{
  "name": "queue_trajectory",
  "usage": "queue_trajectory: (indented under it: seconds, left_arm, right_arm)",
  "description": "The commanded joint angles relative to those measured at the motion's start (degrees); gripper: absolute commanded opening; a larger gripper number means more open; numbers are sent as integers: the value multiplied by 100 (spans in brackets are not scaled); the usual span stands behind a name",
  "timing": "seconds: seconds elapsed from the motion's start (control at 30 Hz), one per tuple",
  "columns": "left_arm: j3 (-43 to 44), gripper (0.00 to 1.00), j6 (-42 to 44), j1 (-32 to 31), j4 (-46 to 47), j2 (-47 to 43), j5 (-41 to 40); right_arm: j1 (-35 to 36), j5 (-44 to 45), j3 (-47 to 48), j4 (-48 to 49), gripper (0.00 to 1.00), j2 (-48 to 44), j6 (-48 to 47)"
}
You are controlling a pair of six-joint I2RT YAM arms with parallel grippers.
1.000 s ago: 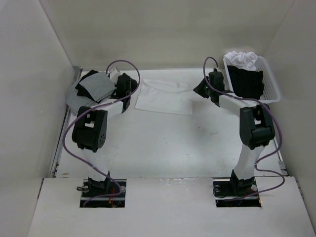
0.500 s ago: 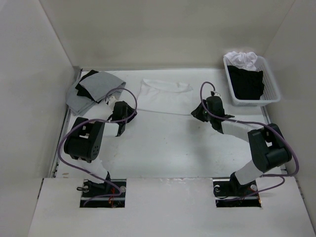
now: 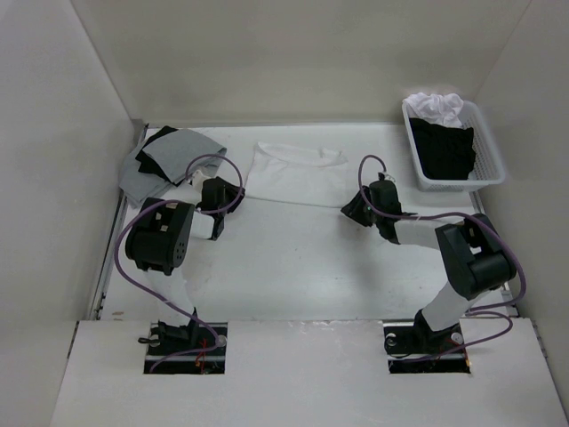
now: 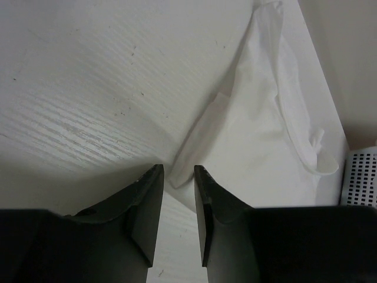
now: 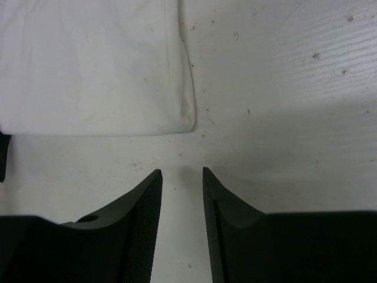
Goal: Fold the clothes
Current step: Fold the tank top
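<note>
The clothes [image 3: 298, 173], a thin white top, lie spread flat at the back middle of the table. My left gripper [image 3: 236, 195] is at its near left corner. In the left wrist view, that fabric [image 4: 259, 135] tapers to a corner that reaches just between the tips of the left gripper [image 4: 178, 174], whose jaws stand apart and press nothing. My right gripper [image 3: 349, 212] is at the near right corner. The right wrist view has the right gripper [image 5: 181, 171] open over bare table, a short way from the rounded corner of the clothes [image 5: 94, 65].
A white basket [image 3: 487, 151] at the back right holds white and black laundry; its mesh wall [image 4: 360, 177] shows in the left wrist view. A grey and black pile [image 3: 169, 160] lies at the back left. Walls close in on three sides.
Over the last second both grippers came from the back towards the near side, and the bunched top got drawn out flat. Both are now at its near corners with jaws apart.
</note>
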Motion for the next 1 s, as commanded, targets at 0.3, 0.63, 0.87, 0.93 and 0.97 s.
queue_trajectory:
  seconds: [0.3, 0.63, 0.87, 0.93, 0.97]
  left_arm:
    - [166, 16, -23, -7, -189, 247, 104]
    - [148, 8, -49, 19, -233, 238, 104]
    - [157, 4, -58, -16, -233, 212, 95]
    - [139, 3, -58, -25, -198, 194, 86]
    - [130, 3, -58, -25, -180, 185, 95]
  right_arm:
    - [-151, -59, 176, 460, 41, 257, 218]
    - [-231, -85, 396, 864, 32, 829, 639]
    - [-292, -103, 510, 961, 13, 970, 824]
    - [-283, -103, 537, 961, 9, 996, 842]
    - [-283, -103, 545, 961, 7, 996, 842]
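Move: The folded tank top's near left corner lies right at the left hand's open fingertips, about 1 cm ahead and 1 cm lower; the grey clothes are some 17 cm to its left and 8 cm farther out. For the right hand, the top's near right corner is about 4 cm straight ahead and 2 cm below, with the basket roughly 27 cm to the hand's right and 20 cm ahead. The right hand reaches some 4 cm forward and slightly down; both grippers pinch the tank top's near corners. ##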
